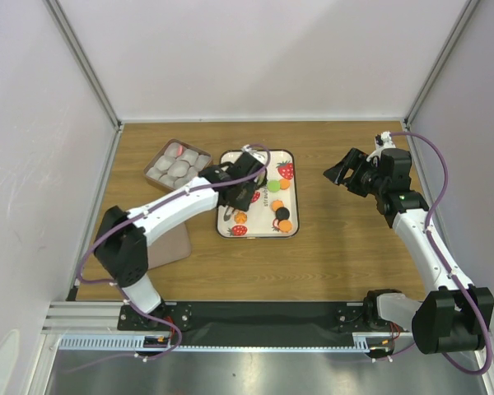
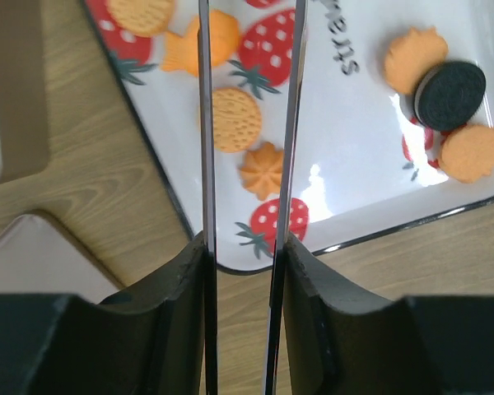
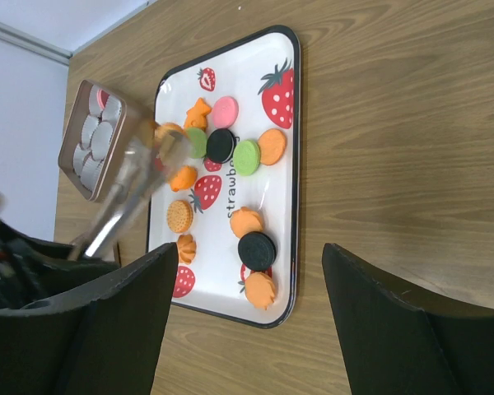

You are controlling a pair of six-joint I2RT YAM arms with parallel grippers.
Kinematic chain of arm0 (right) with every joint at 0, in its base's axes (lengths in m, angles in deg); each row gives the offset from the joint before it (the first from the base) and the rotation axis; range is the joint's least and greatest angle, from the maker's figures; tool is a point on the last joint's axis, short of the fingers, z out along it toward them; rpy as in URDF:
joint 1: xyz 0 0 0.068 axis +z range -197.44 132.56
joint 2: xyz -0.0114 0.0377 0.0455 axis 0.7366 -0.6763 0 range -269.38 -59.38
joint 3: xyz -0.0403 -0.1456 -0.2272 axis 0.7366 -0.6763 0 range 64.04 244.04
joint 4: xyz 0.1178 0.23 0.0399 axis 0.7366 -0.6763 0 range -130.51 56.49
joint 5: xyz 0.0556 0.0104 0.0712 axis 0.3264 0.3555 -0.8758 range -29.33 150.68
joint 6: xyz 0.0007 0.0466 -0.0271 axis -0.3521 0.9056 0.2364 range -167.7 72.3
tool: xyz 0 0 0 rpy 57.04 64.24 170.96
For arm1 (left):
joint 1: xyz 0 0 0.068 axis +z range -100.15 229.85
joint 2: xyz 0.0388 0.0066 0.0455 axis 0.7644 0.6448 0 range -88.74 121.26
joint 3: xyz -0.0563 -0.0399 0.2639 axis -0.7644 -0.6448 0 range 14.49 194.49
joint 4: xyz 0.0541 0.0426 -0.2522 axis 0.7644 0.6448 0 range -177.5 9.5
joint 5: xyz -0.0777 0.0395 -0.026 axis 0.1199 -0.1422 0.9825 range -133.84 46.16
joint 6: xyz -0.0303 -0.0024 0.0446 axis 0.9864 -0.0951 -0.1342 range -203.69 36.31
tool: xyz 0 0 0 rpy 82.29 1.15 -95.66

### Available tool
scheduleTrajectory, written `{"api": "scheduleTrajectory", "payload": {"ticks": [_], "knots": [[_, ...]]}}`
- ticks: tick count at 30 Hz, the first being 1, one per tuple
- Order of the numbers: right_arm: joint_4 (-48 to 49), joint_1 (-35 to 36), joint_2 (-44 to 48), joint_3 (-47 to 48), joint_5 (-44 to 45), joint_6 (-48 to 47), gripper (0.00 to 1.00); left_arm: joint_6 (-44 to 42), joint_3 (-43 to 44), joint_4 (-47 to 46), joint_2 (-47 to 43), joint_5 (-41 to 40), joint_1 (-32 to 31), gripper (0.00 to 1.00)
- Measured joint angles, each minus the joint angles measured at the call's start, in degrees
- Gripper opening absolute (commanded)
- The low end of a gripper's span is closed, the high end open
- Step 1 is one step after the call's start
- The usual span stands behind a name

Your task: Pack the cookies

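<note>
The cookies lie on a white strawberry-print tray: pink, green, black and orange discs. My left gripper hovers over the tray's left half, shut on metal tongs. The tong arms stand apart and straddle a round orange biscuit and an orange flower cookie; the tips are out of the left wrist view. My right gripper is open and empty, right of the tray, above the table.
A brown box with white paper cups stands left of the tray, also in the right wrist view. A brown lid lies near the left arm. White walls close in the table.
</note>
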Motion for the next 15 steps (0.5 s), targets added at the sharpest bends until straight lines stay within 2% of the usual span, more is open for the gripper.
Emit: {"api": "scheduleTrajectory", "payload": {"ticks": [4, 9, 15], "knots": [[0.0, 0.0, 0.0, 0.0, 0.0, 0.02, 0.77, 0.07, -0.02, 0.0, -4.57, 0.0, 4.66, 0.41], [0.02, 0.0, 0.0, 0.0, -0.02, 0.02, 0.77, 0.57, -1.05, -1.38, -10.16, -0.02, 14.53, 0.41], [0.04, 0.02, 0.0, 0.0, -0.07, 0.04, 0.77, 1.07, -2.19, -3.13, -9.92, 1.38, 25.18, 0.4]]}}
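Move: The left hand already holds the tongs with an orange cookie; the cookie box lies about 17 cm to its left, some 8 cm ahead and 11 cm below. The printed tray's middle is roughly 4 cm to the hand's right and level with it, about 12 cm below; the beige lid is about 22 cm left and 12 cm back, as low. The box lies some 43 cm left, 4 cm ahead and 19 cm below the right hand. Left hand swings the tongs and cookie 15 cm left, also forward and up, towards the box, turning counter-clockwise. ##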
